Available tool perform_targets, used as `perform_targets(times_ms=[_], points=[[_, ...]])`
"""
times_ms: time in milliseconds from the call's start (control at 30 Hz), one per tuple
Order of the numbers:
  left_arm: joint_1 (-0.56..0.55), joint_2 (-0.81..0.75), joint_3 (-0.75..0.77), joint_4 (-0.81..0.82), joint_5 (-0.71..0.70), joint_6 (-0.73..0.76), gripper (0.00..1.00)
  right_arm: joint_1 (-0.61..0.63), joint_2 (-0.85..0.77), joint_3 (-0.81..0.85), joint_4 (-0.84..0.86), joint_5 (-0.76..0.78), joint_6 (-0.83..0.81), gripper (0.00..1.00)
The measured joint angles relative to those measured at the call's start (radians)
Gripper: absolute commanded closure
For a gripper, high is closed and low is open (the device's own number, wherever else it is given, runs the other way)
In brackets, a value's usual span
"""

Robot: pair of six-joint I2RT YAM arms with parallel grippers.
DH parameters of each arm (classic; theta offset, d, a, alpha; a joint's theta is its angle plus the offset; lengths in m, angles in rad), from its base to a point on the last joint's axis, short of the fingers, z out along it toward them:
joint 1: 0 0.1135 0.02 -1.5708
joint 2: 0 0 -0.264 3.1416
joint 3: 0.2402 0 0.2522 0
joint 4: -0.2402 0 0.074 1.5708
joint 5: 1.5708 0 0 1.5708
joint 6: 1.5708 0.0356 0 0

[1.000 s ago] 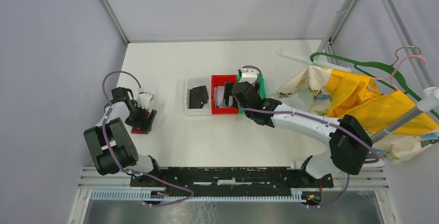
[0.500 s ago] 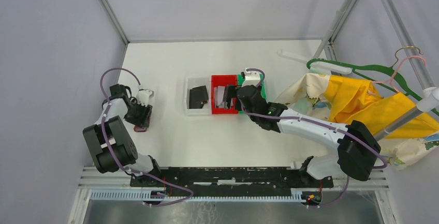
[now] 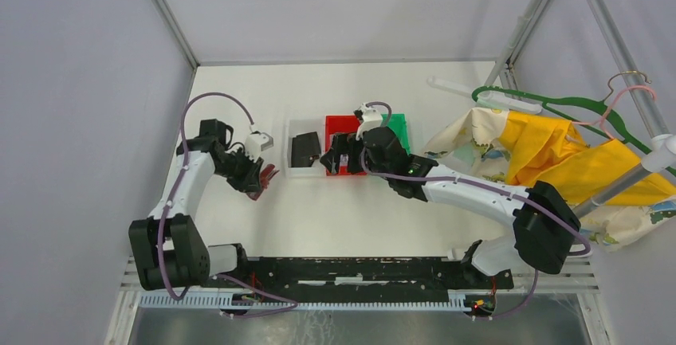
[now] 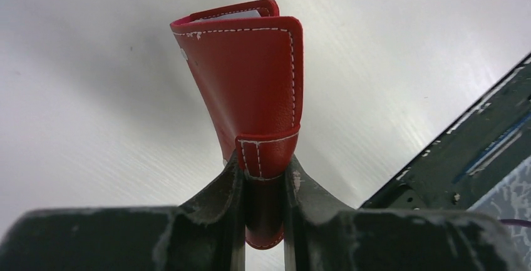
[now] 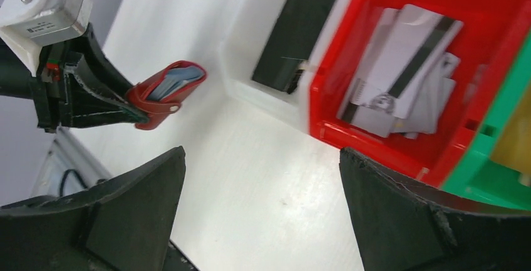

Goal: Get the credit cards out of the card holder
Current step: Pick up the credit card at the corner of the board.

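Note:
My left gripper (image 3: 257, 174) is shut on the fold end of the red card holder (image 3: 265, 176), holding it above the table left of the trays. In the left wrist view the card holder (image 4: 250, 77) stands out from between the two fingers (image 4: 219, 189), its open end pointing away. The right wrist view shows the card holder (image 5: 164, 92) with pale blue-grey leaves at its mouth; no card can be made out inside it. My right gripper (image 3: 339, 158) hangs open and empty over the front of the red bin (image 3: 330, 123), where several loose credit cards (image 5: 394, 74) lie.
A clear tray (image 3: 290, 171) holding a black wallet (image 3: 304, 150) stands left of the red bin; a green bin (image 3: 401, 126) stands to its right. Yellow and patterned cloth (image 3: 550, 150) with hangers (image 3: 558, 104) lies at the far right.
The left gripper closed on the card holder, lifted it off the table and carried it right toward the trays. The right gripper shifted left and stayed open.

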Motion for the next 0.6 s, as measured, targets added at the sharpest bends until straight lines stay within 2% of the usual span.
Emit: perform_targets(times_ms=[233,333,600], points=[[-0.164,-0.115,0.212,-0.118,0.08,-0.063,0.85,0.0,0.076,0.089,0.074,-0.237,0.109,0.02],[-0.198,-0.16,0.288,-0.141,0.124,-0.079,0.84,0.0,0.099,0.106,0.115,-0.322,0.179,0.02],[-0.232,-0.241,0.31,-0.182,0.185,-0.081,0.81,0.003,0.119,0.105,0.293,-0.458,0.418,0.02]])
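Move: The card holder, already gripped by the left hand, lies about 22 cm to the right hand's left, 6 cm back and 9 cm below; it sits some 3 cm right of the left hand and 1 cm ahead. From the right hand, the white bin is about 10 cm left and 5 ahead, the red bin 2 right and 5 ahead, both some 14 cm below. Left hand lifts held card holder about 15 cm, also rightward; open right goes left and up towards it. ##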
